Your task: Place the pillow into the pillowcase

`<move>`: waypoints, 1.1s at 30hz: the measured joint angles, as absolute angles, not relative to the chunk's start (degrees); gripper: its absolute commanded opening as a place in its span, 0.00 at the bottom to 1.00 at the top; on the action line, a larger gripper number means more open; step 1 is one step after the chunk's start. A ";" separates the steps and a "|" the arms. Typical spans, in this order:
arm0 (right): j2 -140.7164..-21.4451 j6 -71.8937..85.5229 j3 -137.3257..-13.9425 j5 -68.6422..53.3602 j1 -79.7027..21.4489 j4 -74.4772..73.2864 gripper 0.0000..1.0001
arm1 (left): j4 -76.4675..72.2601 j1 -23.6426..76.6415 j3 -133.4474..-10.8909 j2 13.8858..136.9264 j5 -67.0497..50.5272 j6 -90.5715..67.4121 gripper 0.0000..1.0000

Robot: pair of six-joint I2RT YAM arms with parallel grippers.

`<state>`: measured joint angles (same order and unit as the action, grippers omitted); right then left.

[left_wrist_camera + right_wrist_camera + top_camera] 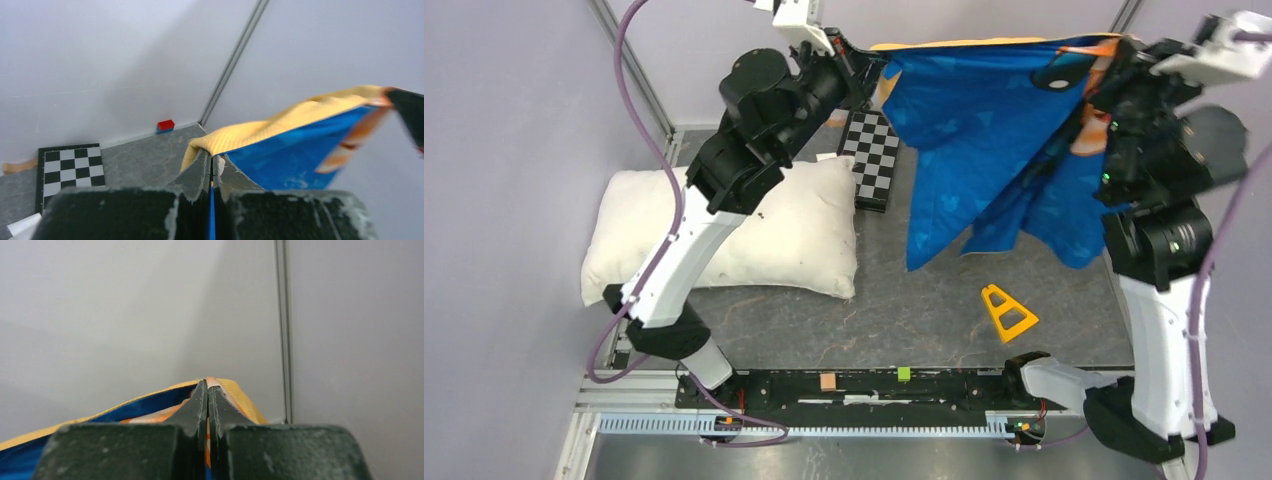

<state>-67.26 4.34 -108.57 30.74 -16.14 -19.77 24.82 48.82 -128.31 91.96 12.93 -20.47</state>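
The pillow [724,235], plump and off-white, lies on the table's left side, under my left arm. The pillowcase [984,130] hangs stretched in the air at the back between both grippers; its near side is blue and its top edge and far side are orange-yellow. My left gripper [876,62] is shut on its left top corner, and the left wrist view shows the fabric [290,155] pinched at the fingertips of that gripper [211,159]. My right gripper [1114,60] is shut on the right top corner, where cloth [140,407] runs between the tips of that gripper [207,385].
A black-and-white checkerboard [871,155] lies behind the pillow. A yellow triangular piece [1007,313] sits on the table at front right. A small red block [165,125] rests by the back wall. Walls close in on the left, back and right.
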 measured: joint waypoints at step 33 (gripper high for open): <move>-43.64 22.41 -34.89 16.32 -22.98 -30.68 0.84 | 34.09 22.68 -72.23 76.84 11.03 -33.87 0.02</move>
<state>-43.64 22.41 -34.89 16.32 -22.98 -30.68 34.09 22.68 -72.23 76.84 11.03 -33.87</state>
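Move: The left gripper, holding one corner of the raised pillowcase, has the pillow's middle about 30 cm to its left, 2 cm ahead and some 50 cm below; the checkerboard lies about 16 cm ahead, 2 cm right, 58 cm down. From the right gripper, holding the other corner, the bare table patch to lay it on is about 6 cm back, 8 cm left and 60 cm down. The yellow triangle lies some 13 cm back, 4 cm left, equally low. Swing the left gripper briefly forward, then down about 35 cm and left to the pillow's right half, fingers still shut on the pillowcase corner, wrist tipping some 45 degrees down. Draw the right gripper slightly back, plunge it nearly 50 cm down and left, pitching its fingers down, then open wide to let go low over the table, easing back right. ##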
